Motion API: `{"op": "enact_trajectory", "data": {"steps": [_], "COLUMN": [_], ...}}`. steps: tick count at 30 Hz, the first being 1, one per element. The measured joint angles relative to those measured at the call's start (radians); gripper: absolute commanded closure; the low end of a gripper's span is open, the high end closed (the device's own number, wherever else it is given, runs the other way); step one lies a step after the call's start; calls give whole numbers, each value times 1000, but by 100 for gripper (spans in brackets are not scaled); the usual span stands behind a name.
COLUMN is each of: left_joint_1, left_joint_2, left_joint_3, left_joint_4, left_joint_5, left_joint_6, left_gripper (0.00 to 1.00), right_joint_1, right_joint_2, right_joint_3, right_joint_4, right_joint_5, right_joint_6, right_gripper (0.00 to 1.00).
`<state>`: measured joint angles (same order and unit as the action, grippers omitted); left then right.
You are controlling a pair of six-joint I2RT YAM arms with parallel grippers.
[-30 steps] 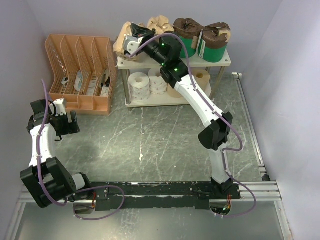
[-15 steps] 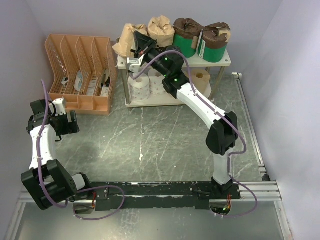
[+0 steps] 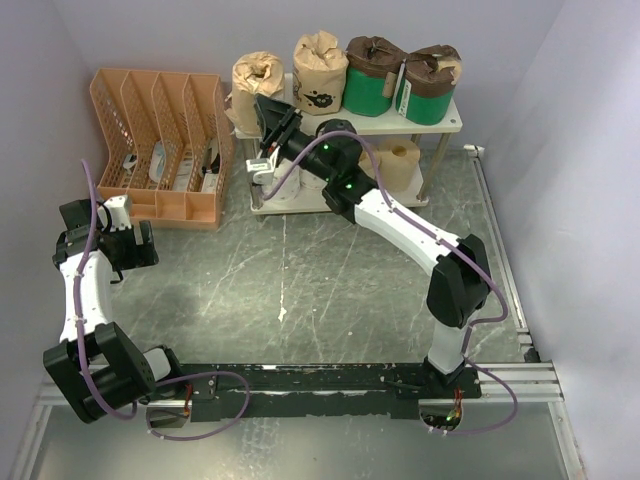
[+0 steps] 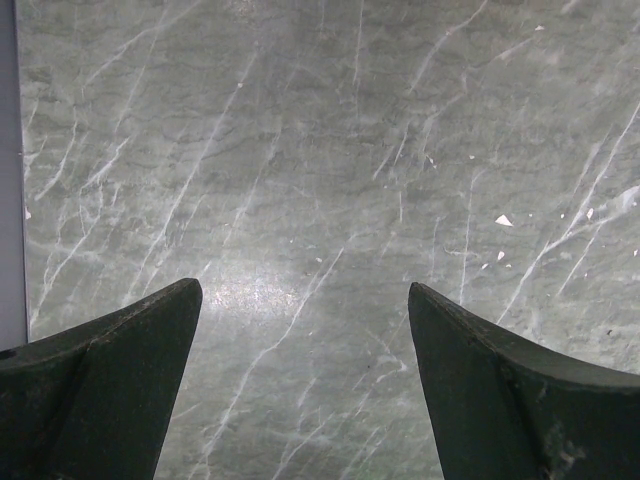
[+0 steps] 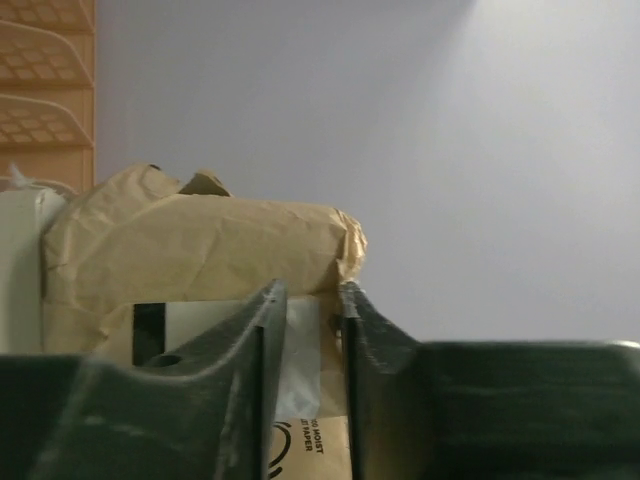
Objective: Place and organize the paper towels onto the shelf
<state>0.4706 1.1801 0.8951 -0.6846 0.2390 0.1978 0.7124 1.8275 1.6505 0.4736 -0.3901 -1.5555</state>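
Observation:
The shelf (image 3: 452, 123) stands at the back. On its top board stand two upright tan-paper-wrapped rolls (image 3: 257, 76) (image 3: 320, 62) and two green-wrapped rolls (image 3: 371, 68) (image 3: 431, 76). A bare tan roll (image 3: 405, 158) shows on the lower board; the other rolls there are mostly hidden behind my right arm. My right gripper (image 3: 266, 108) is just in front of the left tan-wrapped roll (image 5: 200, 250). Its jaws (image 5: 312, 290) stand almost together and hold nothing. My left gripper (image 3: 135, 246) is open and empty over bare table (image 4: 305, 300).
An orange slotted file organizer (image 3: 160, 140) stands left of the shelf and shows in the right wrist view (image 5: 45, 80). Walls close the back and both sides. A metal rail (image 3: 505, 270) runs along the table's right edge.
My right gripper came down from over the shelf's top and drew back toward the front left. The left tan-wrapped roll went from leaning to upright. The left arm has not moved.

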Motion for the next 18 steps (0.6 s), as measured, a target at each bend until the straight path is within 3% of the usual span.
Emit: {"op": "enact_trajectory", "data": {"steps": [3,5,6,7,13,18], "left_joint_1": [0,0,0,0,0,0], "left_joint_2": [-1,-2,-3,-5,-11,-11], "left_joint_3": [0,0,0,0,0,0], "left_joint_4": [0,0,0,0,0,0], "left_joint_5": [0,0,0,0,0,0], "left_joint_6": [0,0,0,0,0,0], "left_gripper": [4,4,4,4,4,4], "right_joint_1": [7,10,13,15,35,96], "right_joint_2": [0,0,0,0,-5,-84], "right_joint_3": [-2,-3,-3,-3,-15,-146], "right_joint_4": [-35,-53,-64,-74,-110,-114], "right_joint_5": [21,39,48,57,97,150], "right_joint_6": [-14,-20,-23,-26,-57,-73], "right_gripper": [45,24,9,1,0,0]}}
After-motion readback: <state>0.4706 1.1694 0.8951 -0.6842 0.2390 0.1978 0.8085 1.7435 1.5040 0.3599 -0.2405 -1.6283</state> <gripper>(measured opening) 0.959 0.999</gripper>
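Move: The tan bag with the label, at the left end of the upper shelf, stands about 8 cm ahead of my nearly shut right fingers, roughly 1 cm left, its middle some 4 cm below them. The logo bag is about 12 cm to the right of it and 1 cm farther out. A white roll stands on the lower shelf, 8 cm ahead of my hand, 2 cm right and some 26 cm down. From my left hand the label bag is about 24 cm ahead, 27 right and 30 above. I spread my right fingers from nearly shut to wide open in front of the label bag while the hand sinks. Then I draw the hand back about 3 cm, still sinking, some 5 cm down in all, away from the bag and the shelf's upper edge, with the wrist rolling roughly 10 degrees. ##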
